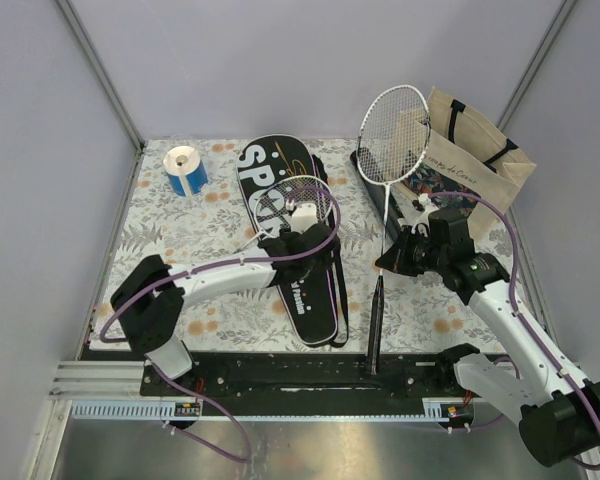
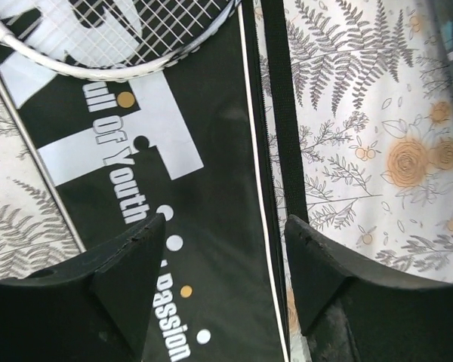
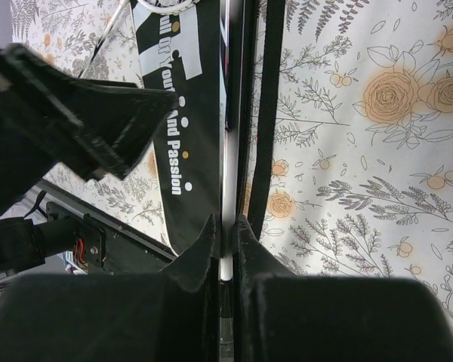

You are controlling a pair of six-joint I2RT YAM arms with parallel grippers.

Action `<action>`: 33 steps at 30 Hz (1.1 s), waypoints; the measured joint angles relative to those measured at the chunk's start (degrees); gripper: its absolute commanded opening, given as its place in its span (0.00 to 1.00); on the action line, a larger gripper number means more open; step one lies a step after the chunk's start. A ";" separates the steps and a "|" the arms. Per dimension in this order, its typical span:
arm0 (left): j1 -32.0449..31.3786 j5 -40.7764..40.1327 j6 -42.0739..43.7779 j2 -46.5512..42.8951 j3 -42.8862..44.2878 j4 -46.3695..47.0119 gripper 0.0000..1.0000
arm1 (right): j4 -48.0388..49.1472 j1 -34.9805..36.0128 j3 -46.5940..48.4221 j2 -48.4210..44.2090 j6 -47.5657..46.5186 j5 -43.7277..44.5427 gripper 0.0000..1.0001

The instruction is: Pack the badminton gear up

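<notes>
The black racket-shaped case (image 1: 300, 290) lettered SPORT lies in the middle of the table, and one white-framed racket (image 1: 310, 195) rests with its head on it. My left gripper (image 1: 315, 250) hovers low over the case, open. Its fingers (image 2: 136, 260) straddle the case's right edge (image 2: 211, 226) and its black strap (image 2: 278, 113). My right gripper (image 1: 388, 262) is shut on the thin white shaft (image 3: 226, 173) of a second racket (image 1: 395, 130), whose head points to the back and whose black handle (image 1: 376, 330) points to the near edge. In the right wrist view that gripper (image 3: 226, 222) pinches the shaft beside the case (image 3: 185, 113).
A beige tote bag (image 1: 480, 150) leans at the back right, with a dark long object (image 1: 365, 165) lying in front of it behind the racket head. A blue-and-white tape roll (image 1: 187, 168) stands at the back left. The floral cloth (image 1: 180, 240) covers the table.
</notes>
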 measured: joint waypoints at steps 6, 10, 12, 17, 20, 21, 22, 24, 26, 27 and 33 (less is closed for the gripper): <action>0.00 0.66 0.07 9.03 4.24 0.57 0.66 | -0.61 -0.07 -0.02 -1.25 -0.63 0.15 0.00; 0.00 1.36 0.28 14.88 7.39 0.66 0.64 | -0.63 -0.07 -0.02 -1.29 -1.09 0.15 0.00; 0.00 1.84 0.24 16.94 8.39 0.44 0.63 | -0.63 -0.07 -0.07 -1.38 -1.27 0.17 0.00; 0.00 2.38 0.28 21.07 10.19 -0.76 0.41 | -0.66 -0.07 -0.24 -1.90 -1.70 0.28 0.00; 0.00 2.14 -0.13 21.38 10.75 -1.11 0.10 | -0.63 -0.07 -0.26 -2.21 -1.92 0.31 0.00; 0.00 2.29 -0.31 21.38 10.73 -0.72 0.05 | -0.63 -0.09 -0.31 -2.38 -1.97 0.28 0.00; -0.02 2.43 -0.61 21.38 10.73 -0.37 0.00 | -0.63 -0.11 -0.35 -2.62 -2.01 0.31 0.00; -0.04 2.25 -0.57 21.20 10.08 0.17 0.00 | -0.61 -0.11 -0.52 -2.99 -2.03 0.37 0.00; -0.04 2.47 -0.61 20.17 8.66 1.60 0.00 | -0.50 -0.11 -0.79 -3.19 -2.01 0.26 0.00; -0.02 2.75 -0.59 19.08 7.30 2.19 0.00 | -0.24 -0.11 -1.09 -3.21 -1.92 0.17 0.00; -0.02 4.50 0.61 9.29 -1.25 2.80 0.00 | 3.41 -0.15 -5.46 -2.51 0.48 -3.48 0.00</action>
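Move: The spot to pinch, the right-hand edge of the black racket bag, lies about 1 cm ahead of the open left gripper, 4 cm to its right and 9 cm below. The bag's loose black strap runs roughly 3 cm farther right, while the lying racket's head rests on the bag, some 16 cm ahead of the gripper and 6 cm to its left. From the right gripper, the edge is roughly 5 cm ahead, 12 cm left and 15 cm below. Bring the left gripper down about 9 cm and rightward 3 to 4 cm onto the bag's right edge, then shut the fingers to pinch its piping and zip. Draw the pinched edge up, back and left by 2 to 3 cm each way. Keep the racket's shaft gripped in the right hand, easing that hand back and down a couple of centimetres at the end. ##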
